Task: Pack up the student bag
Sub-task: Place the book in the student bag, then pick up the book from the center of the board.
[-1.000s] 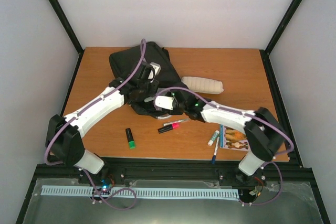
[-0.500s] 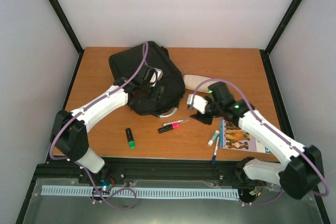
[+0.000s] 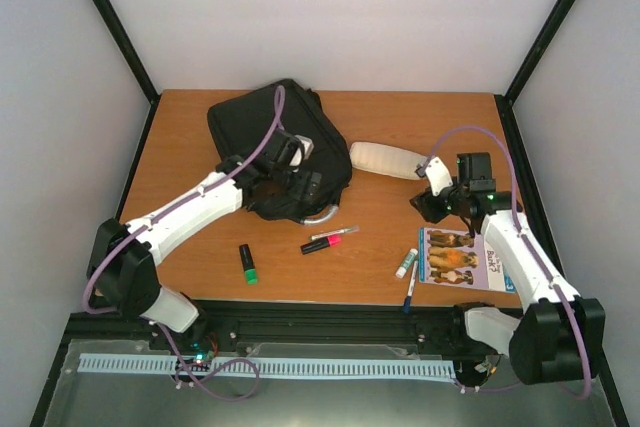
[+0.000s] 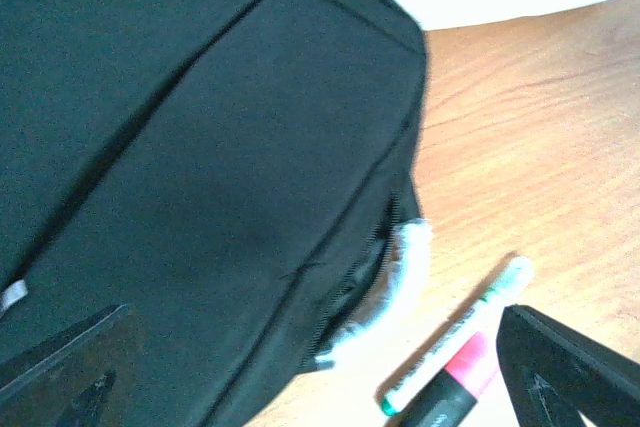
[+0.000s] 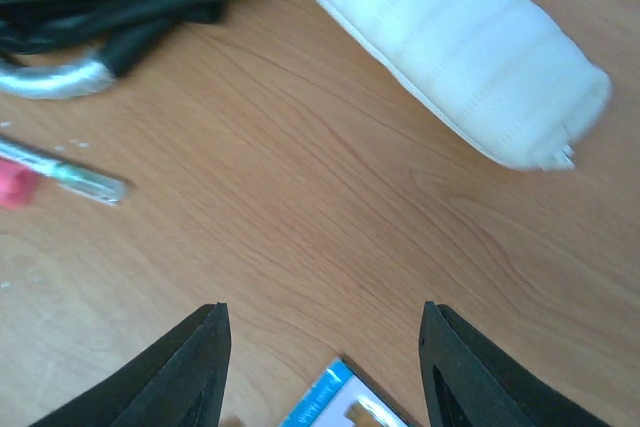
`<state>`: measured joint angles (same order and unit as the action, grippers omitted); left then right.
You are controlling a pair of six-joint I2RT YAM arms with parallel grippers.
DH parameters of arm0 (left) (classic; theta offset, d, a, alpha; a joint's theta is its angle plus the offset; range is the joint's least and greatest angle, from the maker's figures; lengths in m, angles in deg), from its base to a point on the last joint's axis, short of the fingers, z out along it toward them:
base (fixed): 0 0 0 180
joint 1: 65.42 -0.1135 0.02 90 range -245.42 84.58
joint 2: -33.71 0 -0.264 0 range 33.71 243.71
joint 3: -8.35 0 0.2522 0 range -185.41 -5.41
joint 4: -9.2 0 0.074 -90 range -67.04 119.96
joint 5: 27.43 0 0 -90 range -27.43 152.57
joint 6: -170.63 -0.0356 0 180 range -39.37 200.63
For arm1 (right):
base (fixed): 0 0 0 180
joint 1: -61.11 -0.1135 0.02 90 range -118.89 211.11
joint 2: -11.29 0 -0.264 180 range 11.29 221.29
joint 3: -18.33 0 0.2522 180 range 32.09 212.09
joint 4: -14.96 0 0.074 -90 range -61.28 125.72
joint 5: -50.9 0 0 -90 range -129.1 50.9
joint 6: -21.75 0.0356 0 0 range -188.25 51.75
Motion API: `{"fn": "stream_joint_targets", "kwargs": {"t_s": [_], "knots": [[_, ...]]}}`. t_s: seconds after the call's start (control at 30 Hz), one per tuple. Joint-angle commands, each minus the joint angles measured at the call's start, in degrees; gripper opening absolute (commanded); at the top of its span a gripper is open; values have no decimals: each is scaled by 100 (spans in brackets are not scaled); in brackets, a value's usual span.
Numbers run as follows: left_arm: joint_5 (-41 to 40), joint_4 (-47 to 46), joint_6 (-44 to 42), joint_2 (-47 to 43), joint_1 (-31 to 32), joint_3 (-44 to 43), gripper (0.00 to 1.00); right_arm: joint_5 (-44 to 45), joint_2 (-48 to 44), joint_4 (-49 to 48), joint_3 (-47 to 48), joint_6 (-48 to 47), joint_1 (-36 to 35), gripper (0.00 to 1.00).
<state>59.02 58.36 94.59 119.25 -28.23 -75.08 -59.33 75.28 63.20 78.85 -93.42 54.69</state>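
Note:
The student bag, a large black backpack, lies at the back left of the table, its grey loop handle pointing toward me. My left gripper hovers over the bag's near right edge. In the left wrist view it stands wide open, one finger over the bag and the other over the table, with nothing held. My right gripper is over bare wood between the white pencil pouch and the booklet. In the right wrist view it is open and empty.
A pink highlighter and a white pen lie just in front of the handle. A green highlighter is at the front left. A small white tube and a blue pen lie beside the booklet.
My left gripper has opened over the bag's edge. The right arm has swung from the bag out to the right, to the spot between pouch and booklet.

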Motion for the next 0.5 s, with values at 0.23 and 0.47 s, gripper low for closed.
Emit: {"fn": "stream_joint_targets", "kwargs": {"t_s": [0.23, 0.47], "knots": [[-2303, -21, 926, 374, 1476, -767, 100, -479, 533, 529, 361, 35, 1581, 54], [-3261, 385, 926, 1876, 1482, -1602, 100, -359, 614, 818, 489, -364, 2026, 56]]}}
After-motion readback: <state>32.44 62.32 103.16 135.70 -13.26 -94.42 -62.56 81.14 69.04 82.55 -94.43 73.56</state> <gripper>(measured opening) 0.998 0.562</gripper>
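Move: The book's middle lies about 8 cm back and 12 cm to the right of the right hand, some 12 cm lower; the white marker stands 8 cm back and 6 cm left, and the pencil case 18 cm ahead and 11 cm left. From the left hand, the student bag's middle is about 15 cm ahead, 7 cm left and 10 cm down, the pencil case 13 cm ahead and 22 cm right, and the pink-capped marker 9 cm back and 4 cm right. Towards the space above the book, the half-open right hand swings about 9 cm right, sinking slightly and turning some 15 degrees clockwise. The wide-open left hand sweeps about 8 cm right above the bag's near right part towards the pencil case, first drawing back 3 cm, then coming forward 5 cm, a little higher, its fingers tilting outward. ##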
